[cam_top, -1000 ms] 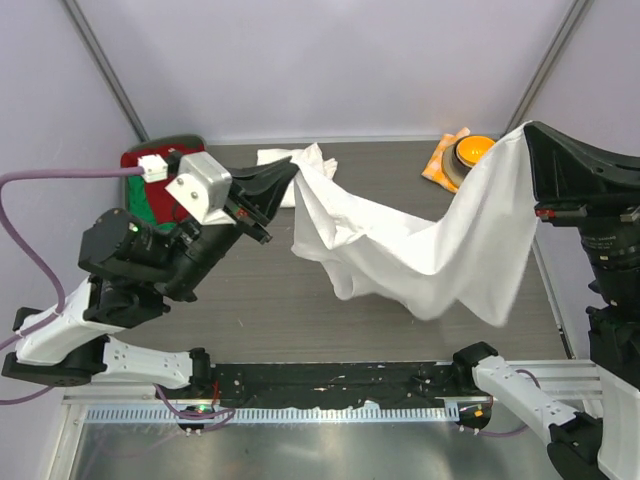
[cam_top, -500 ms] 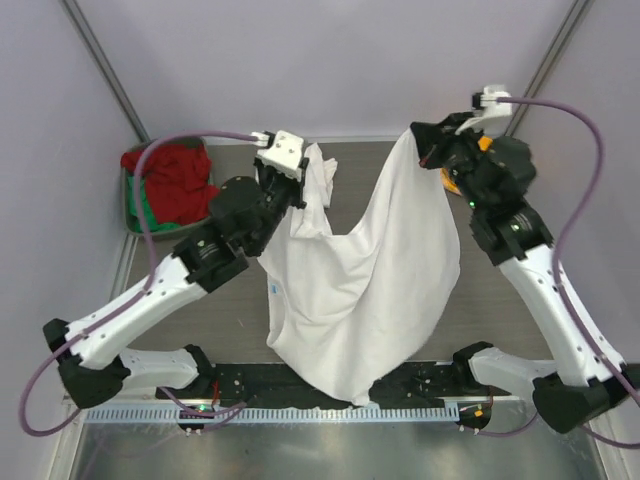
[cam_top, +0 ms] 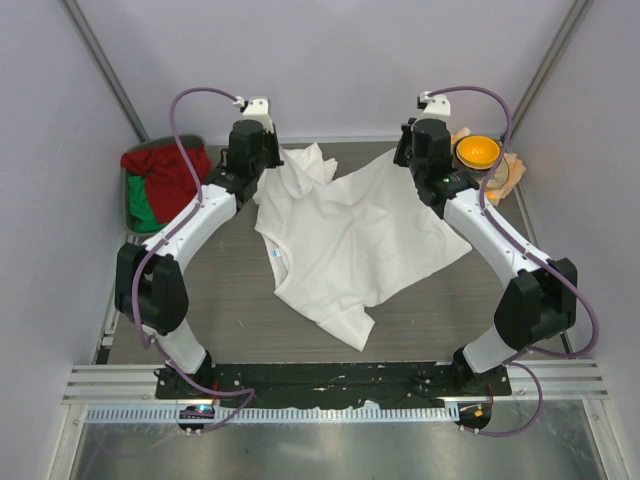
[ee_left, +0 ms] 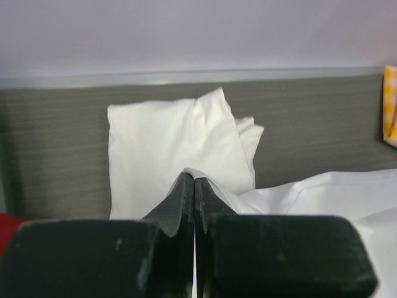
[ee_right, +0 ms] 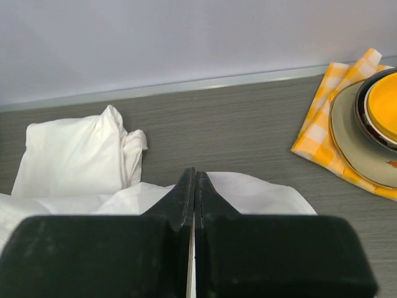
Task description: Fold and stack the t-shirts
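Observation:
A white t-shirt (cam_top: 345,245) lies spread and rumpled, only partly on the middle of the table, its lower end trailing toward the near edge. My left gripper (cam_top: 268,172) is shut on its far left corner (ee_left: 211,184). My right gripper (cam_top: 405,160) is shut on its far right corner (ee_right: 260,189). Both grippers are well above the back of the table. A second white t-shirt (cam_top: 308,158), folded, lies at the back between the grippers; it also shows in the left wrist view (ee_left: 170,152) and the right wrist view (ee_right: 74,155).
A green bin with red cloth (cam_top: 160,185) sits at the back left. An orange bowl (cam_top: 477,152) on a plate rests on an orange-and-white checked cloth (ee_right: 322,133) at the back right. The back wall stands close behind both grippers.
Both arms have swung forward and down from a raised hold. The t-shirt, hanging in the air before, now lies only partly on the table with its far corners still held up.

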Robot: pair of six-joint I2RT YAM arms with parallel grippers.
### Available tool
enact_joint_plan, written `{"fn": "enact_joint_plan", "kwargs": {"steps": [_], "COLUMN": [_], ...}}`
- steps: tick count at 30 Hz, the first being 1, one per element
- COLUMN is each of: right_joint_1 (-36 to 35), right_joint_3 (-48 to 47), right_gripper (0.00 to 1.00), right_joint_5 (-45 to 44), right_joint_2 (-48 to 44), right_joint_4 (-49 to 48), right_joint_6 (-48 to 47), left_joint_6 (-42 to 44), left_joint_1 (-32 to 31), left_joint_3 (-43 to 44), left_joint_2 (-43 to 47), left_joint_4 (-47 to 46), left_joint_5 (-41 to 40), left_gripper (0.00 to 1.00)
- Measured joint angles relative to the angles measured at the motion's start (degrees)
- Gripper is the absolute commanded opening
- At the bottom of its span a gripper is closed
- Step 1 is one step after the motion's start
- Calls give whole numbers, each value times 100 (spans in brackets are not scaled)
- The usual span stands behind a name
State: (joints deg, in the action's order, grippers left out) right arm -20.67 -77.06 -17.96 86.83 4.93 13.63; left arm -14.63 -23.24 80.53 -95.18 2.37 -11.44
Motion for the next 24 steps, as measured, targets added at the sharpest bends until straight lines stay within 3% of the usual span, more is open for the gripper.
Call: {"fn": "enact_joint_plan", "kwargs": {"steps": [7,14,15,17,18,20,24], "right_joint_1": [107,251,280,363,402,459,535], "right_joint_3": [-664,-1202,-1342,-1899,-2312,-3023,-3460], "right_gripper": [1,1,9,58,86,94,99], "right_joint_5": [-304,-667,-723,-872,-977,-1150,-1377], "right_joint_2": [1001,2065,2236,2761,3080,3635,4098], "right_joint_4": [-293,-474,-459,-223,-79,173,518], "right_joint_6": [0,90,118,205,286,391,448], "left_joint_6": [-44,-42,-55,-98,-111,-197,-306], "left_joint_1": [479,671,680,691,691,691,691], "left_joint_3": [1781,2918,3082,3650,4030,4979,5348], "left_joint_2": [-1268,-2551,-2710,-3187,-3442,-4079,-4382], "left_joint_4": [81,267,348,590,767,1029,1373], "left_joint_5": [155,-66,-127,-302,-402,-706,-1034], "left_gripper": [0,0,13,62,99,100,100]}}
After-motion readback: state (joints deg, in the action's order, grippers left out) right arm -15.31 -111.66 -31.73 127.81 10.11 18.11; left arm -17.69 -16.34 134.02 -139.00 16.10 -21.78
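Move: Both hands already hold the white t-shirt by its far corners, its body trailing back towards the bases. The folded white t-shirt lies about 9 cm ahead of my left hand, 2 cm to its right and 20 below; the bin of red and green cloth is some 30 cm left of that hand and 4 ahead. From my right hand the folded t-shirt is 9 cm ahead, 22 left and 23 below, and the bowls stand 12 ahead, 26 right and 20 below. I carry the pinched corners out towards the back edge of the table, my left hand about 18 cm forward over the folded t-shirt, rising slightly before it sinks, my right some 15 cm forward and 12 down, drifting right towards the bowls. The wrists swing outward about 20 degrees, left counter-clockwise, right clockwise; near the end both grippers open wide and let the corners go. ##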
